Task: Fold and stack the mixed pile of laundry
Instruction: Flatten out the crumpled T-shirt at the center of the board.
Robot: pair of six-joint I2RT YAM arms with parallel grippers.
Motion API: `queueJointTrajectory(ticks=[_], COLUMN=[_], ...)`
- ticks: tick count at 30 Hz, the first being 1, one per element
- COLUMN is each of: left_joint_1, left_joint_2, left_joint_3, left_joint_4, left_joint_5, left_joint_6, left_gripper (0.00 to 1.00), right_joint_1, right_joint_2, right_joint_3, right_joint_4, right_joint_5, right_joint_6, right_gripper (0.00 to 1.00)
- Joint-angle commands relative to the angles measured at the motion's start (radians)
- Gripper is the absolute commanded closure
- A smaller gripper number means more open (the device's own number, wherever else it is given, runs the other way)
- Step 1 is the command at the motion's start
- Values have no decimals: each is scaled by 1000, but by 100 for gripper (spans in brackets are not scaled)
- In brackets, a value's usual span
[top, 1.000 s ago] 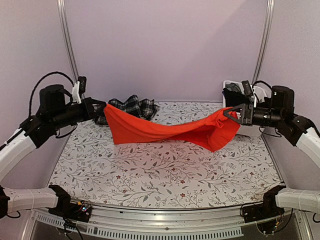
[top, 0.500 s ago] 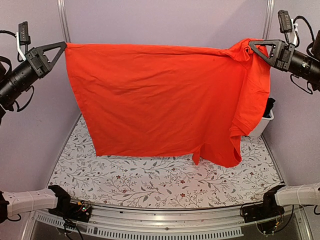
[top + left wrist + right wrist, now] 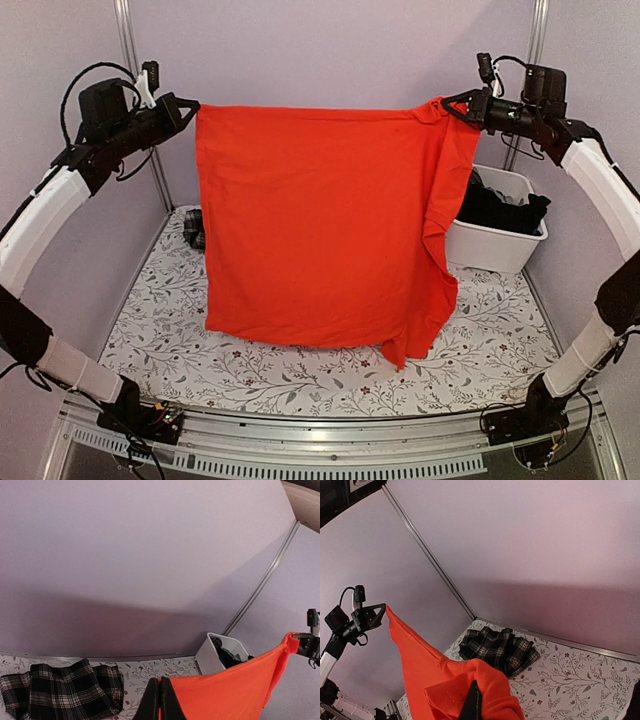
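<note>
A bright orange-red garment (image 3: 320, 230) hangs spread out like a curtain high over the table. My left gripper (image 3: 190, 105) is shut on its upper left corner. My right gripper (image 3: 450, 103) is shut on its bunched upper right corner. The left wrist view shows the left gripper (image 3: 160, 700) pinching the orange cloth (image 3: 225, 690). In the right wrist view the right gripper (image 3: 474, 702) is buried in folds of the same cloth (image 3: 420, 655). A black-and-white plaid garment (image 3: 193, 228) lies crumpled at the back left, mostly hidden behind the orange one; it is plainer in the wrist views (image 3: 60, 690) (image 3: 499, 649).
A white plastic bin (image 3: 500, 250) stands at the back right on the floral tablecloth (image 3: 300, 370), with dark clothes (image 3: 500, 210) heaped inside. Purple walls and metal posts close in the back and sides. The orange garment's lower hem hangs close to the tablecloth.
A second ago the orange garment sagged low between both grippers. It was lifted high and stretched wide; now both grippers have come inward, so it hangs narrower.
</note>
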Motion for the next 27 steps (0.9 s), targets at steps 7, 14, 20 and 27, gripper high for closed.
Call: queueJointTrajectory(ticks=[7, 14, 20, 27], left_joint_1=[204, 229, 281, 282], left_joint_2=[461, 433, 273, 151], left_joint_3=[654, 468, -209, -477], left_joint_4=[169, 280, 571, 605], left_joint_5=[257, 312, 332, 315], left_joint_6=[-107, -73, -145, -122], left_gripper=[100, 100, 100, 100], right_joint_1=[-91, -107, -78, -20], right_joint_2=[544, 576, 550, 351], right_joint_3=[754, 569, 160, -320], right_joint_4=[405, 559, 602, 682], right_joint_5=[-197, -222, -292, -276], right_joint_6=[343, 375, 293, 221], right_gripper=[100, 100, 100, 100])
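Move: Some 47 cm above the board, both hands hold the red T-shirt by its upper corners. The board's middle lies about 28 cm to the left hand's right and 10 cm back. The plaid shirt is roughly 11 cm ahead of that hand and 4 cm right, 45 cm down. From the right hand, the board's middle is about 23 cm left and 11 cm back; the white basket is around 8 cm ahead, 21 cm right, 39 cm down. Flicking the T-shirt outward, both hands first swing forward and up about 10 cm each with the fingertips tilting up, then whip down some 30 cm over the far part of the board, fingertips tipping down towards 20 degrees below their starting pitch. Shut fingers keep hold of the corners; the left hand also drifts left. ##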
